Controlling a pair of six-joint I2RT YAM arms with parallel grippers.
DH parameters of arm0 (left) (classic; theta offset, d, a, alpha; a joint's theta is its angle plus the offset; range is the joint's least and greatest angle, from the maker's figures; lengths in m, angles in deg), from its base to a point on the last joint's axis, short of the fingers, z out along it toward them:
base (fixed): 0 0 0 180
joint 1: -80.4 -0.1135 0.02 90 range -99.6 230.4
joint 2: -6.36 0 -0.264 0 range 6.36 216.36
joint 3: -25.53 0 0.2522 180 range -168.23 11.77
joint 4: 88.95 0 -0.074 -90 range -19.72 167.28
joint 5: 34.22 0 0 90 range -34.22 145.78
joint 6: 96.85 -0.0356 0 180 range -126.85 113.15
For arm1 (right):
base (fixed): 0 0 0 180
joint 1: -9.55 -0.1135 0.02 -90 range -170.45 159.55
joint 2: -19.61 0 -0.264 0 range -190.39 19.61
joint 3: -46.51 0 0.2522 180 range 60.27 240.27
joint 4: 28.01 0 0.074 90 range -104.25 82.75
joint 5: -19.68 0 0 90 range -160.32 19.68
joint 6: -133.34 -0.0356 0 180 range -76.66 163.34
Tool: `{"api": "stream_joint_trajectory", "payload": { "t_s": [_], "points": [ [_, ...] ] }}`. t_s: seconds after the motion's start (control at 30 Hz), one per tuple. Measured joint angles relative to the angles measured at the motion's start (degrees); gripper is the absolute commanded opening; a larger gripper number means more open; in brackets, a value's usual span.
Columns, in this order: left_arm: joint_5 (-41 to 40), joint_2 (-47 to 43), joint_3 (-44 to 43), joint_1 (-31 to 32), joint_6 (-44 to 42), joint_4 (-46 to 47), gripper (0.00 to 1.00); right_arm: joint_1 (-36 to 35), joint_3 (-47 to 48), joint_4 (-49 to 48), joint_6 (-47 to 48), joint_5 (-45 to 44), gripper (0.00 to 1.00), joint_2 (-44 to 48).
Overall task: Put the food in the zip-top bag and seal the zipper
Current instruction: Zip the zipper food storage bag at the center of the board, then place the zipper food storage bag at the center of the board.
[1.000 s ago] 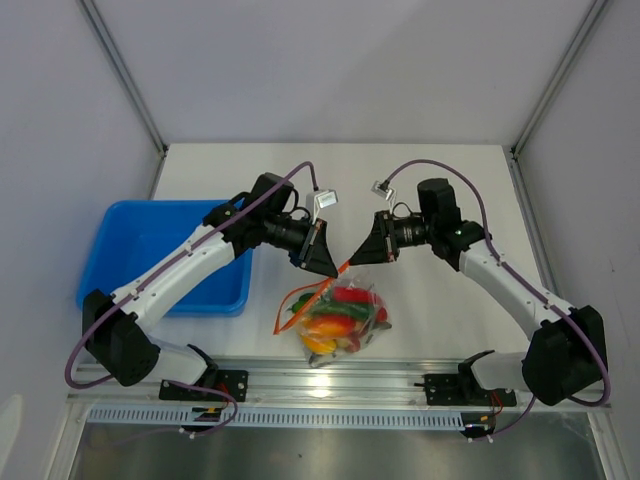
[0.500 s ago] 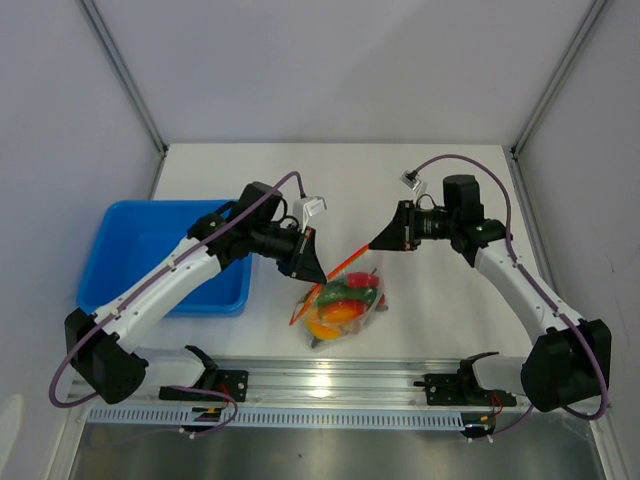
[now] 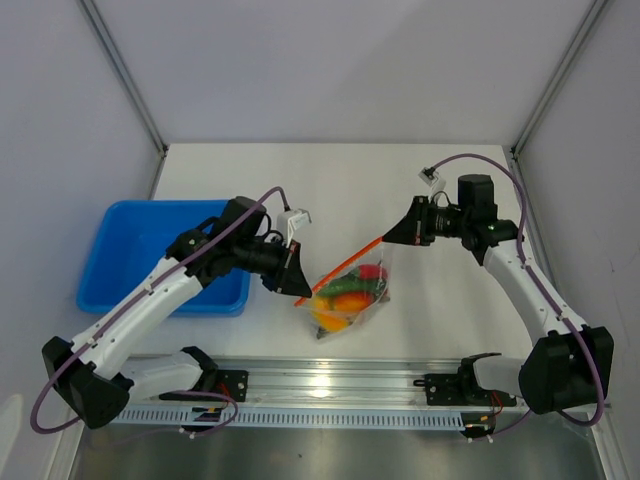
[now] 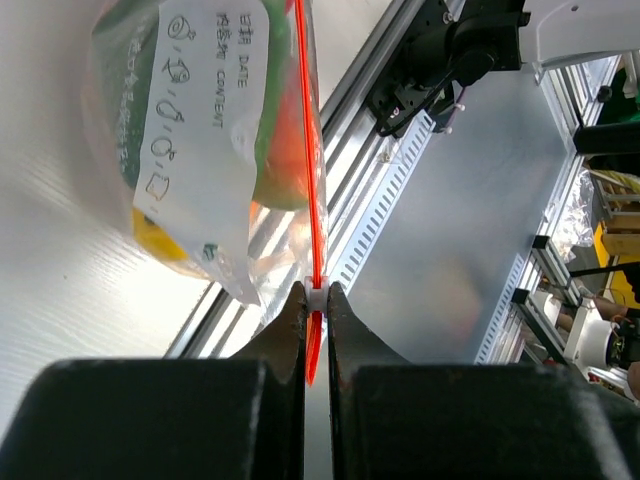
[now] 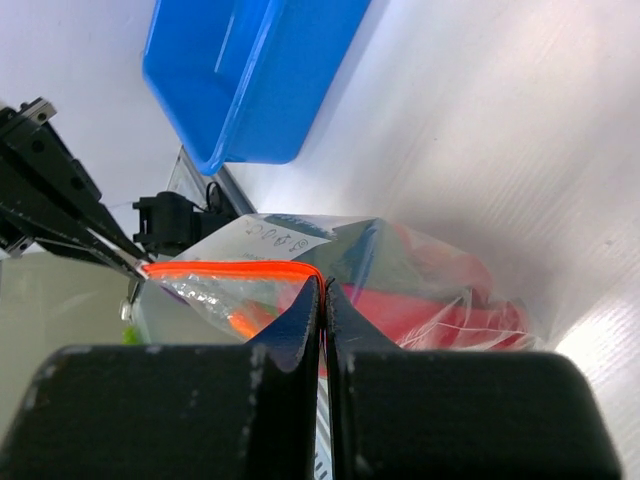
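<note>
The clear zip-top bag point(image 3: 352, 300) hangs just above the table between my two grippers, with the food point(image 3: 345, 292) inside: orange, green and red pieces. The red-orange zipper point(image 3: 340, 268) runs taut in a straight line from one gripper to the other. My left gripper point(image 3: 298, 290) is shut on the strip's lower left end, where a small white slider point(image 4: 316, 293) sits between the fingertips. My right gripper point(image 3: 388, 238) is shut on the upper right end of the zipper point(image 5: 220, 268). In the left wrist view the bag's white label point(image 4: 200, 110) faces the camera.
The blue tray point(image 3: 160, 260) stands at the left, close behind the left arm. A metal rail point(image 3: 330, 380) runs along the table's near edge under the bag. White walls with metal posts close in the back and sides.
The two grippers have drawn apart along the zipper: the left down and to the left, the right up and to the right. The strip is now stretched straight, and the bag has shifted a little to the right.
</note>
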Motion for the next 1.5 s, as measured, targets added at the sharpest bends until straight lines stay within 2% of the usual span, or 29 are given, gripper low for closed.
{"api": "stream_joint_trajectory", "payload": {
  "t_s": [0.5, 0.57, 0.6, 0.67, 0.7, 0.73, 0.77, 0.8, 1.03, 1.13, 1.27, 1.5],
  "points": [
    [-1.4, -5.4, 2.6, 0.0, 0.6, -3.4, 0.02, 0.7, 0.0, 0.4, 0.1, -1.2, 0.00, 0.0],
    [-1.5, -5.6, 2.7, 0.0, 0.6, -3.5, 0.16, 0.7, 0.0, 0.4, 0.0, -1.2, 0.00, 0.0],
    [-1.7, -5.6, 2.7, 0.0, 0.7, -3.4, 0.30, 0.7, 0.0, 0.4, 0.0, -1.2, 0.00, 0.0],
    [-2.5, -5.6, 2.7, 0.0, 1.1, -3.7, 0.45, 0.7, 0.0, 0.3, 0.0, -1.7, 0.00, 0.0],
    [-3.1, -5.6, 2.7, 0.0, 1.5, -4.0, 0.58, 0.7, 0.0, 0.3, 0.0, -2.0, 0.00, 0.0],
    [-3.5, -5.5, 2.6, 0.0, 1.6, -4.2, 0.66, 0.7, 0.0, 0.3, 0.0, -2.4, 0.00, -0.1],
    [-4.6, -5.4, 2.1, 0.0, 2.1, -4.6, 0.78, 0.6, 0.1, 0.4, 0.0, -2.9, 0.00, -0.4],
    [-6.2, -5.3, 1.7, 0.0, 2.4, -4.8, 0.99, 0.5, 0.4, 0.4, 0.0, -3.3, 0.00, -0.8],
    [-23.3, -7.7, -4.1, 0.0, 4.9, -6.6, 1.00, 0.2, 5.0, 1.3, -0.8, -7.7, 0.00, -7.6],
    [-28.1, -9.4, -5.7, 0.0, 5.2, -7.1, 1.00, 0.7, 7.4, 1.7, -1.7, -9.9, 0.00, -10.9],
    [-30.4, -11.2, -6.0, 0.0, 6.0, -7.5, 0.99, 2.8, 11.5, 3.0, -2.9, -14.0, 0.00, -16.8],
    [-29.7, -11.9, -5.4, 0.0, 7.5, -7.5, 0.99, 8.3, 20.9, 7.9, -3.8, -23.9, 0.00, -27.6]
  ]
}}
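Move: In the left fingers sits the zipper slider, with the zipper's near end only about 2 cm back and 2 cm left. From this hand the food bag's middle hangs some 5 cm forward, 12 cm right and 10 cm lower; the blue box is roughly 17 cm forward, 37 cm left. The right hand pinches the zipper's far end; the board's centre lies about 6 cm forward, 10 cm left and 17 cm below it. Drawing the slider the last 2–3 cm back and left along the zipper, the left hand stops, opens wide to let go, and backs off forward, left and up. The right hand, nearly still until then, keeps its pinch and carries the bag about 15 cm forward, lowering it and easing right, turning some 30 degrees clockwise. ##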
